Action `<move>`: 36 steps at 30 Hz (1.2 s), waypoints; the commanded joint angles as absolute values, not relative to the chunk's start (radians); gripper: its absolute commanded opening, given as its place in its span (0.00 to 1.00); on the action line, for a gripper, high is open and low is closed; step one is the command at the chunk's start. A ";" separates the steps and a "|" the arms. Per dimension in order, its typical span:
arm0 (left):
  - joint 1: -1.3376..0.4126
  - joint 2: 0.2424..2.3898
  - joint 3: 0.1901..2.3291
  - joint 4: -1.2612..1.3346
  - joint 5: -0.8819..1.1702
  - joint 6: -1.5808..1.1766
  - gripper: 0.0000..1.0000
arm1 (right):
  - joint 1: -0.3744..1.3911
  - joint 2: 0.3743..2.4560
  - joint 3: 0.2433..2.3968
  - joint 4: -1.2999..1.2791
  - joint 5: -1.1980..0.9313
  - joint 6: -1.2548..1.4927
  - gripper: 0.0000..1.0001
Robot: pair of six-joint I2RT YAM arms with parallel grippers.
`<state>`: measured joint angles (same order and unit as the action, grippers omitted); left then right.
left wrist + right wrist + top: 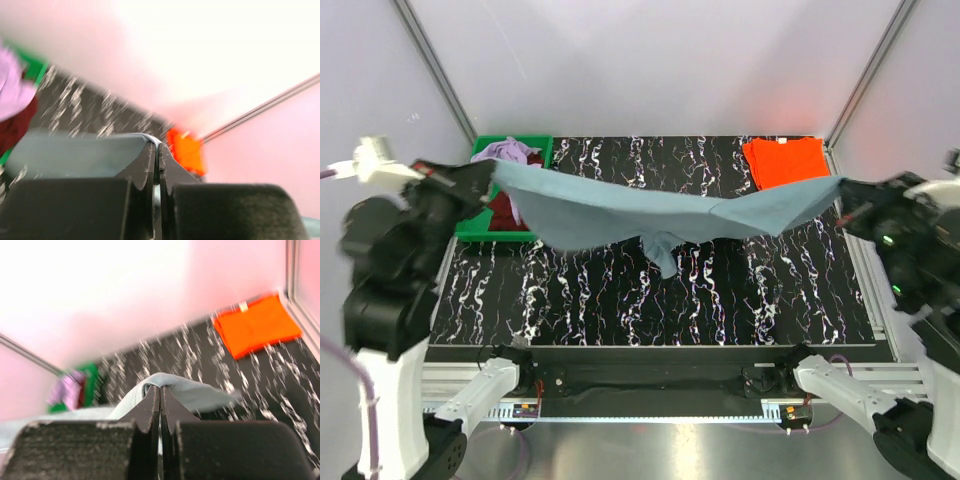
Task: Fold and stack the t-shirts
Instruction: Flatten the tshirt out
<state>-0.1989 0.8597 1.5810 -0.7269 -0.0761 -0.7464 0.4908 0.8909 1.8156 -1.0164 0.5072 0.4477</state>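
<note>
A dusty blue-grey t-shirt [650, 210] hangs stretched in the air across the table between both arms. My left gripper [488, 180] is shut on its left end, which shows in the left wrist view [90, 152]. My right gripper [842, 190] is shut on its right end, which shows in the right wrist view [195, 390]. A folded bright orange t-shirt [785, 160] lies flat at the table's back right; it also shows in the wrist views [255, 325] [186, 150]. A lavender t-shirt [510, 153] and a dark maroon t-shirt [502, 210] lie in the tray.
A green plastic tray [480, 233] stands at the back left of the black marbled table [650, 300]. White walls with metal frame posts enclose the back and sides. A metal rail runs along the table's right edge.
</note>
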 commanded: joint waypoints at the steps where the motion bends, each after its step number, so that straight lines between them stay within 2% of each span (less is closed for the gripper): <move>1: -0.198 0.848 1.704 -0.799 -0.097 -0.781 0.00 | 0.489 0.801 1.875 -0.884 0.581 0.420 0.00; 7: -0.196 0.830 1.805 -0.822 -0.020 -0.822 0.00 | 0.488 0.741 1.963 -0.893 0.572 0.430 0.00; 13: -0.196 0.885 1.760 -0.807 -0.023 -0.811 0.00 | 0.488 0.848 1.977 -0.945 0.564 0.381 0.00; 16: -0.196 0.937 1.708 -0.744 -0.018 -0.815 0.00 | 0.486 0.968 1.985 -0.950 0.624 0.350 0.00; 20: -0.193 1.110 1.730 -0.631 -0.043 -0.818 0.00 | 0.488 1.106 1.910 -0.709 0.727 0.240 0.00; 24: -0.155 1.316 1.811 -0.474 -0.028 -0.880 0.00 | 0.485 1.253 1.865 -0.247 0.820 0.060 0.00; 27: -0.086 1.500 1.972 -0.391 0.116 -1.015 0.00 | 0.437 1.443 2.041 -0.181 0.764 0.035 0.00; 30: -0.063 1.681 2.245 -0.383 0.202 -1.086 0.00 | 0.379 1.667 2.400 -0.271 0.678 0.046 0.00; 31: -0.058 1.718 2.322 -0.382 0.215 -1.110 0.00 | 0.364 1.780 2.616 -0.302 0.649 0.046 0.00; 32: -0.058 1.774 2.382 -0.373 0.230 -1.121 0.00 | 0.336 1.825 2.716 -0.337 0.593 0.051 0.00; 33: -0.055 1.793 2.467 -0.362 0.232 -1.132 0.00 | 0.322 1.839 2.753 -0.318 0.572 0.067 0.00; 36: -0.034 1.790 2.473 -0.289 0.242 -1.176 0.00 | 0.284 1.744 2.634 -0.215 0.555 0.129 0.00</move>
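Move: The t-shirt already hangs in the air between the two shut grippers, its middle about level with the left hand, 32 cm to its right and 18 below. The bare table's middle is roughly 16 cm ahead of that hand, 30 right, 48 down; the green bin 29 ahead, 14 left, 45 down. For the right hand, the table's middle lies about 20 ahead, 34 left, 49 down; the orange shirt 41 ahead, 7 right, 48 down. The t-shirt, kept pinched at both ends, is first drawn back and up by both hands, 5 to 10 cm each way, then swung fast forward over the table, some 35 cm, towards its far side. Both hands sink on the way out and rise again at the end; the right fingers finish tipped up about 20 degrees, while the left hand rolls its left side down about as much. ##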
